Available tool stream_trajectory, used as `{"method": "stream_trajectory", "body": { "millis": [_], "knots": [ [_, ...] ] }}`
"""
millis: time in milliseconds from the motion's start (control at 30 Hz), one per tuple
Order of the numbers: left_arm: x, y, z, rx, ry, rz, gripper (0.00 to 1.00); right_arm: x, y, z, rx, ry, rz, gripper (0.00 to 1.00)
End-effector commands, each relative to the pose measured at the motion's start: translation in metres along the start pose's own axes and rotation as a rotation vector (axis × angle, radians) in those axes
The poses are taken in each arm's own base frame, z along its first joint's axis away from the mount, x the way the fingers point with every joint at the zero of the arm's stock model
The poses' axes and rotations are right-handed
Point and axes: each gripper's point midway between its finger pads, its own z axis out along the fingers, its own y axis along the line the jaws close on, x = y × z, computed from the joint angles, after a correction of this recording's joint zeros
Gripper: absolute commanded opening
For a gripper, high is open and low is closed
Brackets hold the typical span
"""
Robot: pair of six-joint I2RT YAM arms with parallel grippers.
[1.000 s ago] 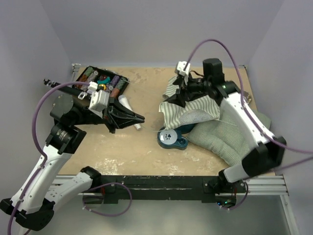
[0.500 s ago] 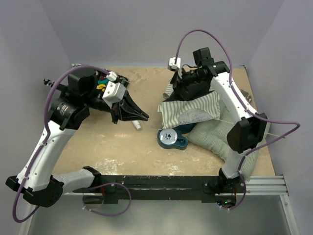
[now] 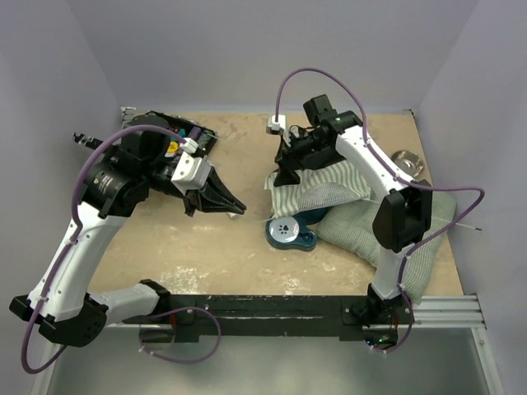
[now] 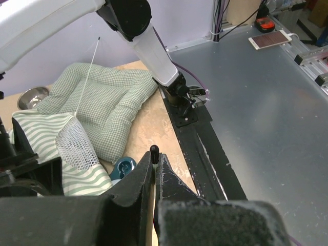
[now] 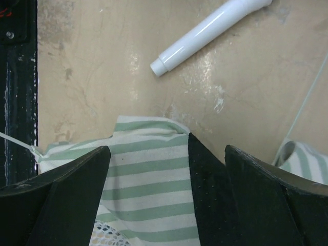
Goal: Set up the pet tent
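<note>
The pet tent (image 3: 325,185) lies collapsed right of the table's middle, green-and-white striped with a mesh patch (image 4: 76,147). My right gripper (image 3: 285,170) hangs open over its left corner. In the right wrist view the striped cloth (image 5: 148,179) lies between the spread fingers (image 5: 61,195) with a black panel (image 5: 210,184) beside it; nothing is gripped. My left gripper (image 3: 233,202) is left of the tent, shut on a thin black-tipped pole (image 4: 153,150). A thin white pole (image 4: 88,77) sticks up from the tent.
A green checked cushion (image 3: 387,230) lies under the tent's right side. A teal bowl stand (image 3: 288,233) sits at the tent's front, a metal bowl (image 3: 408,162) at the far right. A black tray of small items (image 3: 177,136) is back left. A white tube (image 5: 205,33) lies on the table.
My right gripper has come down lower over the tent's left corner, still open. The left arm has lifted its elbow; its shut gripper stays at about the same spot.
</note>
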Motion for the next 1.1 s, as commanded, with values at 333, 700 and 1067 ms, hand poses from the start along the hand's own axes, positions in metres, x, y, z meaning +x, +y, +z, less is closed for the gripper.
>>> {"method": "stream_trajectory", "body": {
  "millis": [333,700,1067],
  "knots": [
    [0.030,0.015,0.004,-0.023,0.065,-0.061,0.00,0.026,0.000,0.021,-0.041,0.057,0.093,0.97],
    [0.041,0.014,0.003,-0.024,0.105,-0.074,0.00,0.038,-0.036,0.025,0.071,0.139,0.168,0.98],
    [0.052,0.019,0.003,-0.032,0.137,-0.085,0.00,0.057,0.006,0.034,-0.063,0.117,0.321,0.50]
  ]
}}
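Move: The left edge of the striped tent fabric lies some 10 cm below the open right hand and about 1 cm back. From that hand, the paw-print disc is roughly 11 cm back and about level sideways, while the white microphone-like stick is about 19 cm left and 3 cm ahead, both some 18 cm down. From the left hand, the same tent edge is about 20 cm ahead, 11 cm right and 28 cm below. The right hand sinks some 9 cm to the striped tent edge, tipping downward, fingers starting to close late on. ##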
